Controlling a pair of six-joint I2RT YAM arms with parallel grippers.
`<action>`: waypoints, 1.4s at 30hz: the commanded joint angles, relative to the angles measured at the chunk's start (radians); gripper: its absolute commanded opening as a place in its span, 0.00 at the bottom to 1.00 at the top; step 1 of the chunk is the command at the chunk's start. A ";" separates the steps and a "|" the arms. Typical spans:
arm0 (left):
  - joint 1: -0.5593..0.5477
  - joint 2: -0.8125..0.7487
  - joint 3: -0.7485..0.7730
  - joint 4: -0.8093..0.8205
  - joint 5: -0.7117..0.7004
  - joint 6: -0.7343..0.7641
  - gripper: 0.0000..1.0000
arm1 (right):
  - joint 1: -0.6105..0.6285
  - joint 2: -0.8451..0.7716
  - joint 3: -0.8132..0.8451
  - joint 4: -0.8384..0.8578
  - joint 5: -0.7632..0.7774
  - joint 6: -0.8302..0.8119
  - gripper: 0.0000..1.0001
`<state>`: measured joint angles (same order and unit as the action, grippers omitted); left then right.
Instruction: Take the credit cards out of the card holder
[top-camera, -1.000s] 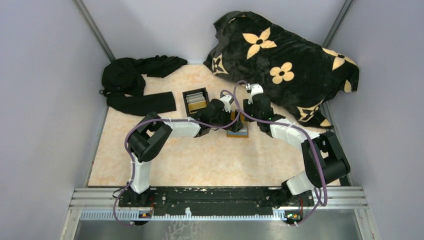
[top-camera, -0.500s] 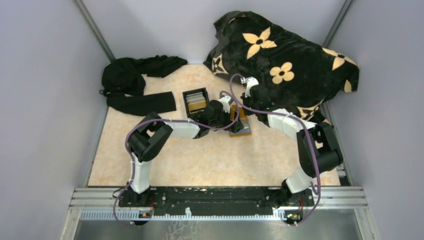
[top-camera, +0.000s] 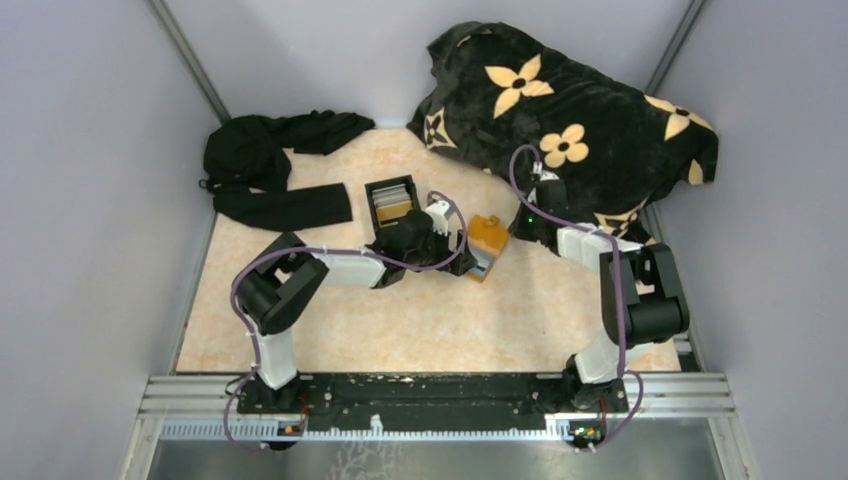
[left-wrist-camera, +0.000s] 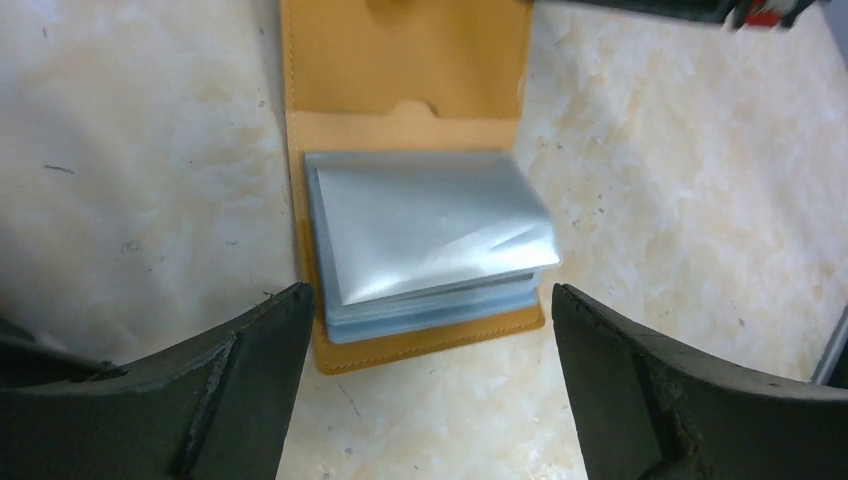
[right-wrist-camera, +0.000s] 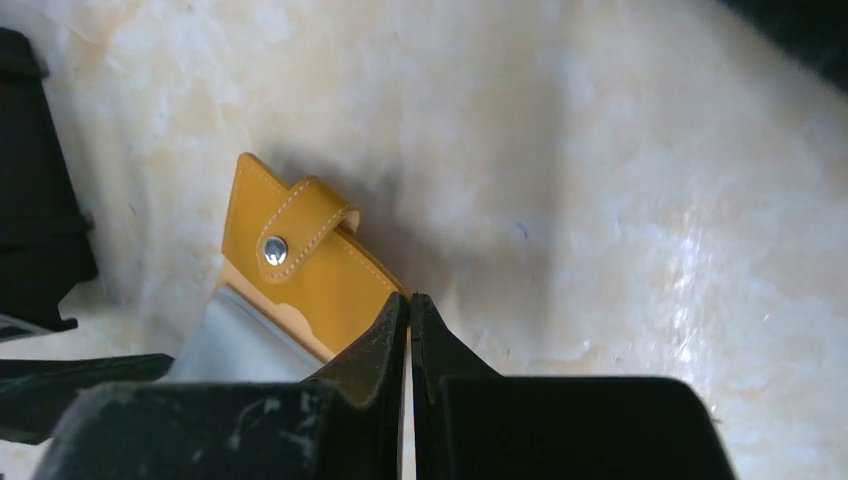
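The orange card holder (left-wrist-camera: 400, 60) lies open on the marbled table, its snap flap (right-wrist-camera: 300, 225) folded back. A stack of silvery-blue credit cards (left-wrist-camera: 430, 230) sits in it, the top card skewed to the right. My left gripper (left-wrist-camera: 430, 310) hovers open just short of the stack's near end, one finger on each side, touching nothing. In the top view the holder (top-camera: 490, 235) lies between my left gripper (top-camera: 455, 250) and my right gripper (top-camera: 520, 225). My right gripper (right-wrist-camera: 410, 300) is shut, its tips pinching the holder's edge.
A black open-topped box (top-camera: 390, 200) with cards in it stands just behind the left wrist. Black clothing (top-camera: 275, 170) lies at the back left. A black flowered blanket (top-camera: 570, 110) fills the back right, close behind the right arm.
My right gripper has shut and moved to the right, gripping the holder's edge. The holder has turned, flap toward the back right. My left arm has pulled slightly back, still open.
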<state>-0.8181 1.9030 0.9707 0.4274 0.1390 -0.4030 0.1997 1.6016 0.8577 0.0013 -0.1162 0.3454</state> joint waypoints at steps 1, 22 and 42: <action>-0.003 -0.085 -0.042 0.099 -0.001 0.002 0.94 | -0.003 -0.066 -0.063 0.043 -0.070 0.131 0.00; -0.036 -0.101 -0.133 0.145 0.003 -0.091 0.93 | 0.119 -0.520 -0.578 0.139 0.135 0.489 0.00; -0.091 0.050 -0.075 0.036 0.028 -0.153 0.34 | 0.281 -0.616 -0.587 0.143 0.270 0.513 0.01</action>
<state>-0.9066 1.8790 0.8543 0.5228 0.1303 -0.5499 0.4641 1.0382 0.2298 0.1284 0.1383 0.9043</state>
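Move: The cards in the open card holder's pocket lie about 3 cm to the right of the left hand, level with it fore and aft, and some 3 cm below. The orange flap, its edge already pinched by the right hand, is about 5 cm ahead and 5 cm right of the left hand; the black box is 10 cm ahead and 16 cm left. From the right hand the cards lie some 6 cm back, 7 cm left and 3 cm lower. The card holder, still pinched by the flap's edge, is drawn some 14 cm back and about 3 cm down by the right hand, which also turns about 15 degrees clockwise and then holds there. The left hand rises roughly 4 cm, draws back about 5 and sinks again to the pocket's mouth, its wide-open fingers closing about halfway over the cards' edge; a touch can't be made out. ##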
